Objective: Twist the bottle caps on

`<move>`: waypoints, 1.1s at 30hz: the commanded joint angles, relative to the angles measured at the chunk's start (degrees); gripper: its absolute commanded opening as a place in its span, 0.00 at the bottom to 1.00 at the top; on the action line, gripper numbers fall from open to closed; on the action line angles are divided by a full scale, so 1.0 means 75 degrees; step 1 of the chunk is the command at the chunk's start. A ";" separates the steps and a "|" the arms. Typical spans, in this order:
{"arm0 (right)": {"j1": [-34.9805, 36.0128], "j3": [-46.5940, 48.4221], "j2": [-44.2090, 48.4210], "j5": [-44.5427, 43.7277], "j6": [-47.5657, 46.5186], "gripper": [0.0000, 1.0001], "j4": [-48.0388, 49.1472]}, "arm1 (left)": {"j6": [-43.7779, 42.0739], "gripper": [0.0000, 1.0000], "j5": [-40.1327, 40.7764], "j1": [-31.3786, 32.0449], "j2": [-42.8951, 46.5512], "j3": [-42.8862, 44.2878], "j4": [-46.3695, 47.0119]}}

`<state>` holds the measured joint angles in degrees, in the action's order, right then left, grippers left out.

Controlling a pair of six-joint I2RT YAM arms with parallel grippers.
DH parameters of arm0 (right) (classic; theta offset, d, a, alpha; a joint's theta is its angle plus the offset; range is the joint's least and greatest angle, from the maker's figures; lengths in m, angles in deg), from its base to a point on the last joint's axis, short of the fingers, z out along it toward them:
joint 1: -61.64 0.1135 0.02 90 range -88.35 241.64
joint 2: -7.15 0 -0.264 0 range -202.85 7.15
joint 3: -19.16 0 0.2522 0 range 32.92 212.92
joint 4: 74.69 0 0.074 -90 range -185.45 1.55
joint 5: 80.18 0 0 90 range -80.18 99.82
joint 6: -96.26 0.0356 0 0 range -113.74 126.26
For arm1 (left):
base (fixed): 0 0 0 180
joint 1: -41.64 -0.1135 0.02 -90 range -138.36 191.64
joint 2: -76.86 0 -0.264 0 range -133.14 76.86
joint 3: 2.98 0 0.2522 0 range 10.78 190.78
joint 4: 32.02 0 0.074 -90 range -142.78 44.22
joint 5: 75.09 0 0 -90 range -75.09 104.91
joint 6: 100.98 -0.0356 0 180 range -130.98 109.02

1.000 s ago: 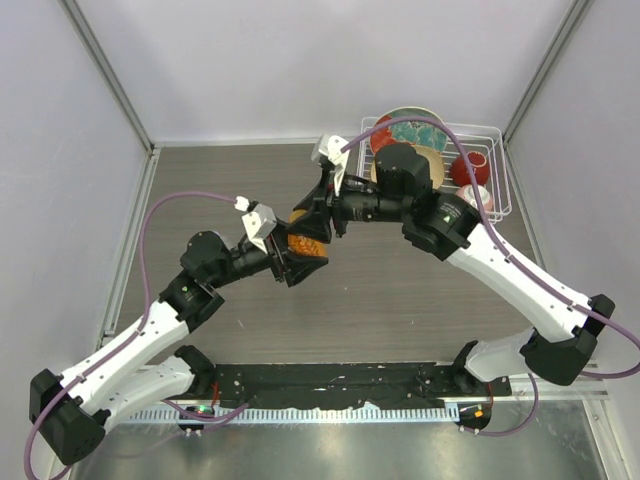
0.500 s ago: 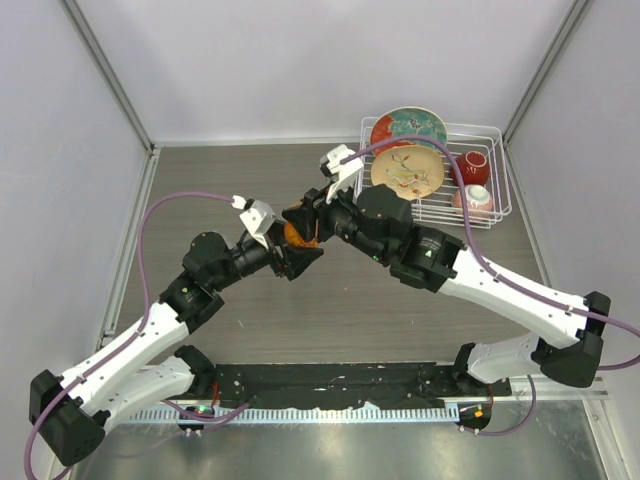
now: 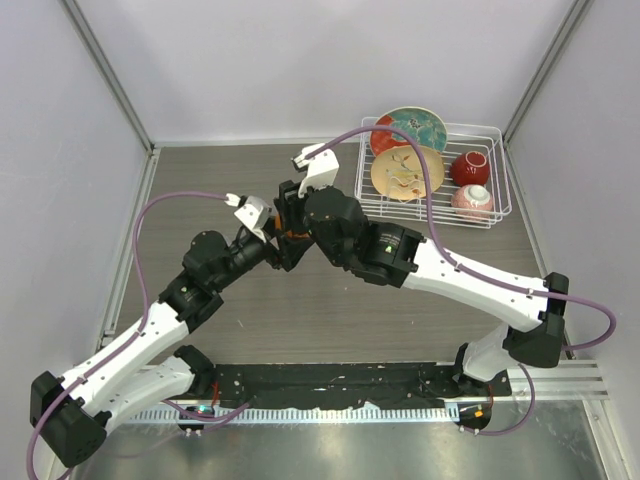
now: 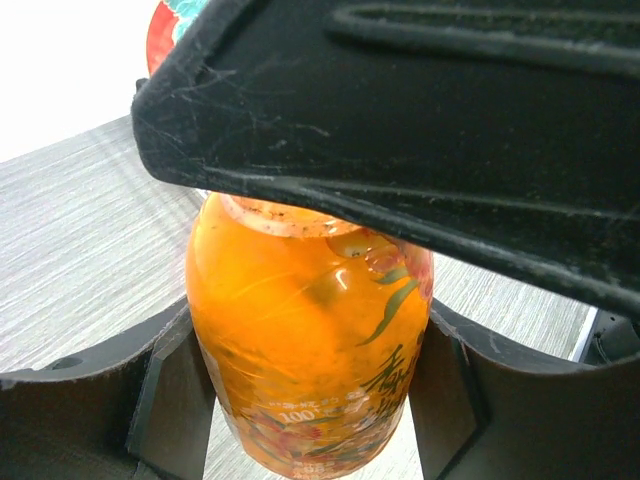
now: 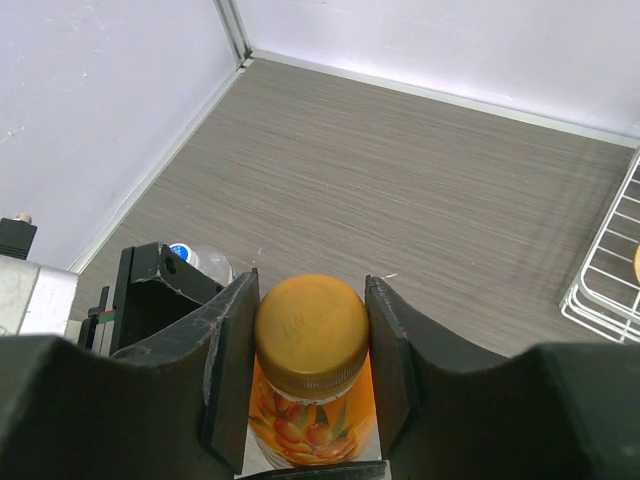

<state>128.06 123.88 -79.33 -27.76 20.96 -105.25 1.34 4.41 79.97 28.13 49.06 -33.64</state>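
Observation:
The squat orange bottle [image 4: 310, 350] stands upright between the fingers of my left gripper [image 4: 310, 410], which is shut on its body. The amber-orange cap [image 5: 310, 325] sits on the bottle's neck, with the bottle's label [image 5: 310, 430] showing below it. My right gripper [image 5: 310, 340] is shut on the cap from the side, one finger on each side. In the top view both grippers meet at the table's middle, left [image 3: 268, 248] and right [image 3: 290, 215], with only a sliver of the orange bottle [image 3: 293, 236] showing. The clear bottle [image 5: 208, 266] with its white-blue cap [image 5: 180, 251] peeks out behind the left gripper.
A white wire rack [image 3: 497, 212] at the back right holds two patterned plates [image 3: 405, 172] and two bowls [image 3: 470, 168]. The rack's corner also shows in the right wrist view [image 5: 605, 280]. Grey walls close in the left, back and right sides.
My right gripper has moved slightly back and turned over the orange bottle, its arm now lying further left. The left gripper and bottle have shifted slightly left and back.

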 commanded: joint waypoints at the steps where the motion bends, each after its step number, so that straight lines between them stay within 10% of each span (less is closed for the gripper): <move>1: -0.0148 0.0094 -0.0224 -0.0907 -0.0109 0.51 -0.1674 | -0.0353 0.00 0.0159 -0.0024 0.0462 0.0404 0.2096; 10: -0.0160 0.1125 0.0549 0.1011 0.0044 0.81 -0.1849 | -0.0283 0.00 0.0041 -0.0106 0.0474 0.0403 0.2178; 18: -0.0498 0.1677 0.1064 0.2700 -0.0587 0.89 -0.2623 | -0.0224 0.00 0.0357 -0.0141 0.0521 0.0450 0.2096; 24: -0.2031 0.1618 0.1709 0.6373 -0.1209 0.93 -0.2694 | -0.0224 0.00 0.0510 -0.0141 0.0427 0.0567 0.1991; 33: -0.3429 0.1900 0.1441 1.0692 -0.1877 0.94 -0.2483 | 0.0151 0.00 -0.3515 -0.0060 0.0392 0.0579 0.1698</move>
<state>104.28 136.29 -66.87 33.86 10.34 -125.58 1.38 -4.27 79.14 30.98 51.11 -22.56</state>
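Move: Between the right fingers sits the yellow cap, right at that hand's point and already on the neck of the orange bottle, whose middle is about 6 cm straight below. In the left fingers, the orange bottle is held around its middle at the hand point, with the cap about 6 cm above. From the left hand, the water bottle stands some 18 cm to its left, about 4 cm ahead and 16 cm lower. Letting go of the yellow cap, the right fingers spread wide while the hand leaves the orange bottle, rising about 10 cm, drawing back and then swinging right, and turning roughly 40 degrees counter-clockwise. The left hand keeps its grip on the bottle and lifts it some 8 cm, fingertips tipping up about 15 degrees, then starts to draw back as its climb ends. ##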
